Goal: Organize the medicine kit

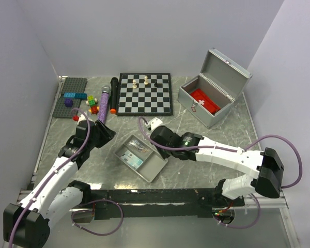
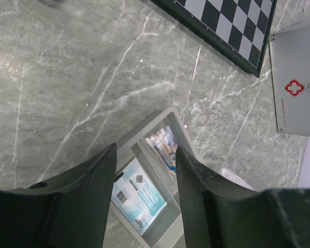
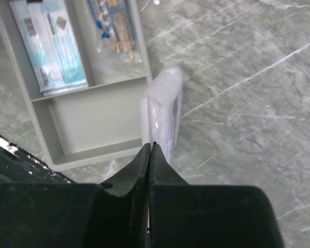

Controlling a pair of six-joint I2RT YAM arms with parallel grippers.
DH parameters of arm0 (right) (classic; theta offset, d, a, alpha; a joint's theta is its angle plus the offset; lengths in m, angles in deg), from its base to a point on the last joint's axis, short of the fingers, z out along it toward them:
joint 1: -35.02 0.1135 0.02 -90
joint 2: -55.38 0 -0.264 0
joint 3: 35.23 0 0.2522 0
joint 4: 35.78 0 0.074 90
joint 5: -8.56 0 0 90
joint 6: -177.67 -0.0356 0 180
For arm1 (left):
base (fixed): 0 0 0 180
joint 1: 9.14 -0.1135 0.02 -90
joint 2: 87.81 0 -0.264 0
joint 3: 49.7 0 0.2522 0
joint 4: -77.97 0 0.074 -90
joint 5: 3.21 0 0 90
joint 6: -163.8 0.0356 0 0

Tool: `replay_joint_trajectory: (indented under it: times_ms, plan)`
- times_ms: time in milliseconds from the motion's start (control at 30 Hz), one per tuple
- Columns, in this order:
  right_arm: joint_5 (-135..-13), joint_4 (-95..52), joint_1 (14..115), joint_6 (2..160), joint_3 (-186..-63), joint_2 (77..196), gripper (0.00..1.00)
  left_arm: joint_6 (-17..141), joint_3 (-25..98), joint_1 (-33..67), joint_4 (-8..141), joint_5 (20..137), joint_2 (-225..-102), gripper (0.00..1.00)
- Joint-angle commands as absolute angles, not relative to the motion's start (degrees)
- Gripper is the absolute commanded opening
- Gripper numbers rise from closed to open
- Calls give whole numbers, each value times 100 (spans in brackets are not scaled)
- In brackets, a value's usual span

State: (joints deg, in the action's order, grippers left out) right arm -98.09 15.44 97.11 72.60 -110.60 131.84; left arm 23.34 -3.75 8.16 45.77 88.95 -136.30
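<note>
The medicine kit (image 1: 206, 111) (image 2: 299, 88) stands open at the back right, lid up, with a red pouch (image 1: 204, 99) inside. A grey divided tray (image 1: 152, 168) (image 3: 93, 119) lies mid-table and holds a blue-white sachet (image 2: 139, 194) (image 3: 54, 41) and a bag of swabs (image 3: 113, 31). My right gripper (image 1: 156, 133) (image 3: 151, 144) is shut on the edge of a white wrapped packet (image 1: 155, 123) (image 3: 163, 103), which hangs in the air by the tray's wall. My left gripper (image 1: 106, 133) (image 2: 145, 150) hovers open at the tray's left end, nothing between its fingers.
A chessboard (image 1: 144, 93) with a few pieces lies at the back centre. Left of it are a black microphone (image 1: 113, 95), a purple one (image 1: 103, 106) and a grey brick plate (image 1: 78, 84) with coloured bricks. Walls close in the left, back and right sides.
</note>
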Motion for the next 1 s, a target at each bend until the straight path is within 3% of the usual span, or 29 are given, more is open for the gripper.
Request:
replay_joint_trajectory:
  times_ms: [0,633,967]
  plan:
    - [-10165,1867,10085,7238,-11333,13403,0,2352,-245,791,4601,9013,-13535,54]
    - [-10482,2246,11166,6929,-12317,15292,0,2326,-306,782,4557,9092,-13580,53]
    - [-10157,2140,11368,6992,-12256,15469,0,2291,-359,756,4513,9128,-13465,53]
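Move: The right gripper, shut on the white bandage packet, has the tray's empty compartment roughly 7 cm back, 7 cm to its left and 13 cm below. The blue sachets in the tray lie some 18 cm left of this hand and 3 cm back; the cotton swabs are about 14 cm left and 3 cm ahead. From the idle left gripper the empty compartment is around 14 cm back and 21 cm to the right, 12 cm lower. Lower the right gripper about 7 cm while drawing it back some 6 cm and carrying it as far left, bringing the held bandage packet in over the tray's empty compartment. Start back and down, then let the leftward travel take over. Tip the hand's left side down about 15 degrees with a slight counter-clockwise turn, fingers kept shut on the packet. ##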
